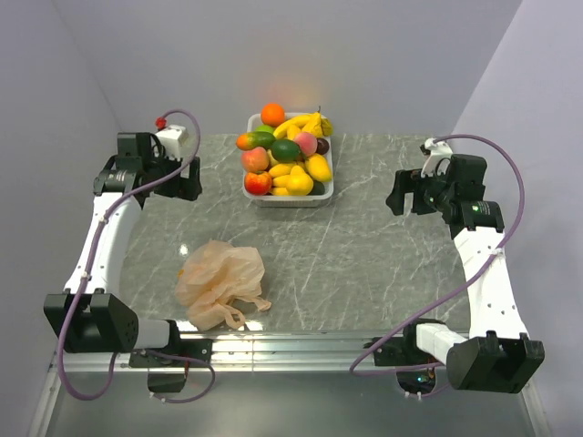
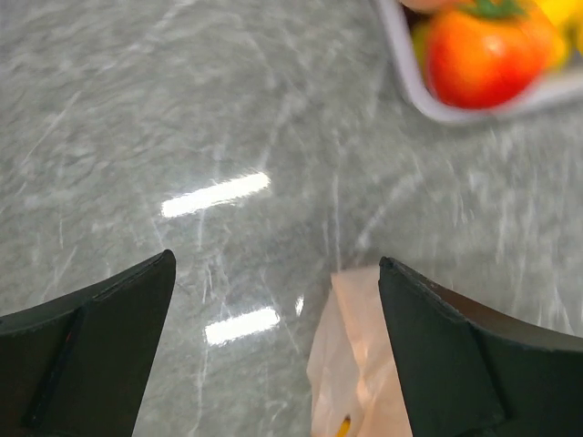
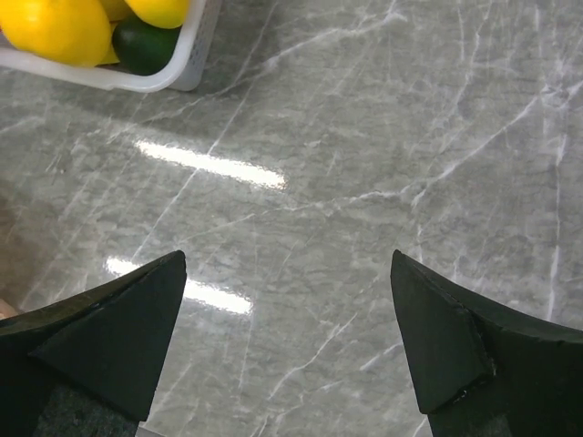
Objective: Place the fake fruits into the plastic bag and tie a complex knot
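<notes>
The fake fruits point(image 1: 290, 153) lie heaped in a white tray point(image 1: 290, 198) at the back middle of the table; a red-orange fruit point(image 2: 478, 55) shows in the left wrist view, a yellow fruit point(image 3: 59, 29) and a dark green one point(image 3: 146, 47) in the right wrist view. The plastic bag point(image 1: 219, 282) lies crumpled and flat near the front left, its edge point(image 2: 360, 364) showing between the left fingers. My left gripper point(image 1: 187, 182) hangs open left of the tray. My right gripper point(image 1: 401, 193) hangs open at the right. Both hold nothing. No knot is visible.
The grey marble tabletop point(image 1: 364, 264) spreads between the arms. Purple cables loop beside each arm. Pale walls close in at the back and both sides. A metal rail runs along the near edge.
</notes>
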### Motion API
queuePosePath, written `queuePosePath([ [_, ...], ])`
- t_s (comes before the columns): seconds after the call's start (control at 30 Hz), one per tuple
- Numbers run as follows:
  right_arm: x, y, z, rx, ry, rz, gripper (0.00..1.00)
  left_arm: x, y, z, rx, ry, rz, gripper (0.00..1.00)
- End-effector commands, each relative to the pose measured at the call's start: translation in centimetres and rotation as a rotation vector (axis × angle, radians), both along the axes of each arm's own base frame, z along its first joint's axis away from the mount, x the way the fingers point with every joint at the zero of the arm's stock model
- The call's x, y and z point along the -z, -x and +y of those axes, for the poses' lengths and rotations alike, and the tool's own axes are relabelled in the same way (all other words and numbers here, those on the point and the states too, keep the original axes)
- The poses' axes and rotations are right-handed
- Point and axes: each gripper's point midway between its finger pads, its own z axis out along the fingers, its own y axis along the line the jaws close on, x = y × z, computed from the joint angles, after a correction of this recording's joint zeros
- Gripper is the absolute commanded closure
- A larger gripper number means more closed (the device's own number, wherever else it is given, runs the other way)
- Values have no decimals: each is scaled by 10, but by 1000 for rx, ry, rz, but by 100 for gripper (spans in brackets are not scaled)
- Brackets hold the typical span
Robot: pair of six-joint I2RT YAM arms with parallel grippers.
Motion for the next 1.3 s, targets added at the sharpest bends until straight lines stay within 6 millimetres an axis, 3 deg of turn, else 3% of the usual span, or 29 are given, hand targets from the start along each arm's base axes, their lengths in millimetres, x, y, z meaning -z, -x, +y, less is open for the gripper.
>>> queuePosePath([
  [0.0,-8,-1,8,-58,-8,-30,0,-24,24,-38,279,2,2,1],
  [0.1,-8,3,15,-104,-21,-18,0,-25,50,-64,440,-17,41,1],
  [0.23,-6,7,23,-147,-48,3,0,1,93,-96,662,-52,161,1],
  [0.43,-5,15,51,-246,-139,27,0,34,136,-111,765,-59,268,1],
  [0.5,-1,19,64,-288,-160,37,0,38,147,-114,783,-58,273,0],
  [0.6,6,26,87,-351,-192,61,0,59,159,-117,773,-59,311,1],
  [0.63,5,29,94,-376,-212,62,0,72,159,-116,757,-80,318,0],
  [0.8,7,32,116,-436,-273,55,0,84,157,-124,762,-83,271,1],
  [0.83,7,31,117,-439,-279,51,0,84,159,-128,797,-73,273,4],
  [0.87,7,31,119,-446,-289,50,0,83,161,-132,811,-52,281,20],
  [0.93,4,30,122,-454,-297,29,0,78,158,-137,825,-35,276,38],
  [0.97,5,28,123,-457,-298,12,0,75,158,-142,841,-12,271,54],
  [1.03,4,27,124,-456,-300,-8,0,58,150,-150,819,28,231,72],
  [1.07,9,28,126,-457,-302,-3,0,51,148,-153,813,46,211,91],
  [1.1,7,27,127,-461,-300,-24,0,41,143,-160,818,75,170,99],
  [1.27,18,29,133,-476,-280,-23,0,3,145,-177,789,222,73,100],
])
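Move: The plastic bag lies crumpled on the table, its middle about 24 cm back from the left hand, 10 cm to its right and 12 cm below. From the same hand, the fruit basket's middle is about 8 cm ahead, 28 cm right and 8 cm lower; the tomato at its near left corner is some 2 cm ahead and 19 cm right. From the right hand, that bag lies roughly 20 cm back, 52 cm left and 13 cm below. Swing the open left gripper back and right, then down over the bag, about 17 cm back in all, turning some 45 degrees clockwise and tipping down; shut it on the bag's far, upper part, then lift about 4 cm while carrying right and slightly forward. Meanwhile bring the open right gripper about 13 cm left towards the bag, slightly back and down, turning counter-clockwise. ##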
